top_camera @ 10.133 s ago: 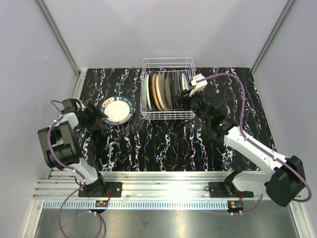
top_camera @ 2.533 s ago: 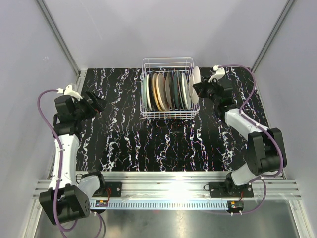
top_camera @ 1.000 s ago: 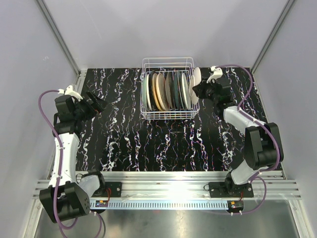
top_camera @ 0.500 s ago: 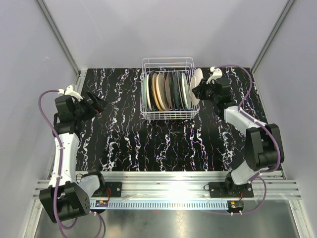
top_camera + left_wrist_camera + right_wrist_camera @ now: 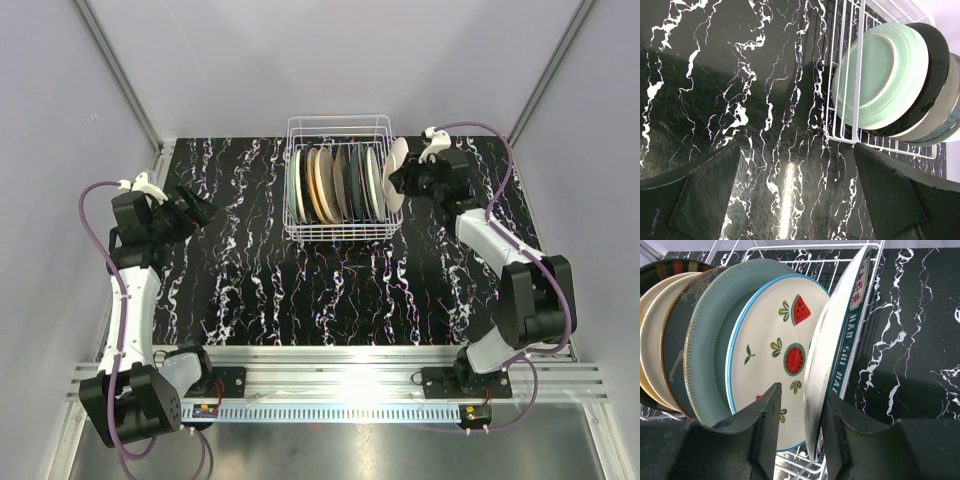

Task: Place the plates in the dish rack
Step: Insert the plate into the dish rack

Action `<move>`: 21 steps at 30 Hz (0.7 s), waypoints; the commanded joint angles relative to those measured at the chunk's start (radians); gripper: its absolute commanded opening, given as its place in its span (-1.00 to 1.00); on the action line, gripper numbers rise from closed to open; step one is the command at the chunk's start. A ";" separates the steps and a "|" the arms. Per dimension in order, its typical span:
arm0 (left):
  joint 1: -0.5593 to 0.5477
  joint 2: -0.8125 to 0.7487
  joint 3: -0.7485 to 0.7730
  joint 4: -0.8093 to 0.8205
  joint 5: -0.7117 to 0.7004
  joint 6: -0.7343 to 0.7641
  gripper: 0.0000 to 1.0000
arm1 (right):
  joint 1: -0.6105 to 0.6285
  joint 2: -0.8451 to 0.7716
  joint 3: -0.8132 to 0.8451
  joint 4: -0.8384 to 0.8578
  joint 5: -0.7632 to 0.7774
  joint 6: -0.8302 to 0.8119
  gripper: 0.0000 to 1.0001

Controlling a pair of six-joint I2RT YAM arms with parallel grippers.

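The white wire dish rack (image 5: 340, 119) stands at the back of the table with several plates (image 5: 335, 185) on edge in it. The rightmost plate (image 5: 824, 355), white with a teal lettered rim, leans at the rack's right end (image 5: 396, 172). My right gripper (image 5: 802, 405) straddles this plate's edge. Its jaws are open, with a clear gap on the watermelon plate's (image 5: 772, 352) side. My left gripper (image 5: 200, 212) hovers over the table's left side, wide open and empty (image 5: 797, 195). It faces the pale green plate (image 5: 875, 80) at the rack's left end.
The table is black marble-patterned (image 5: 320, 290), with a metal rail along its near edge (image 5: 340, 385). Grey walls close in on the left, right and back. The right arm's purple cable (image 5: 490, 135) loops above the back right corner.
My right gripper's jaws now straddle the rightmost plate's rim, and the plate stays leaning in the rack. The left arm has risen.
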 commanded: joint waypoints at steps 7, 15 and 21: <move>0.006 0.006 0.021 0.028 0.025 0.009 0.98 | 0.004 -0.056 0.054 -0.013 0.030 -0.026 -0.18; 0.005 0.006 0.021 0.026 0.025 0.008 0.98 | 0.005 -0.056 0.054 -0.016 0.042 -0.026 -0.51; 0.003 0.006 0.022 0.028 0.026 0.008 0.98 | 0.007 -0.041 0.044 -0.013 0.019 -0.031 -0.79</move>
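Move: The loose white plate stands on edge between the right hand's open fingers; its middle is about 4 cm ahead, 1 cm left and 7 cm below the hand. To the left stand the watermelon plate, roughly 5 cm left and 3 ahead, and beyond it the light teal plate, some 8 cm left and 3 ahead, both about 8 cm lower than the hand. From the left hand the white plate lies about 17 cm ahead and 43 cm right. Nearly on the spot, the right hand shuts its fingers from less than half open to almost closed, ending with a pad on each face of the white plate and pinching its upper near rim. Meanwhile it eases just under 1 cm to the right, then comes about half of that back left, with hardly any turn of the wrist. ##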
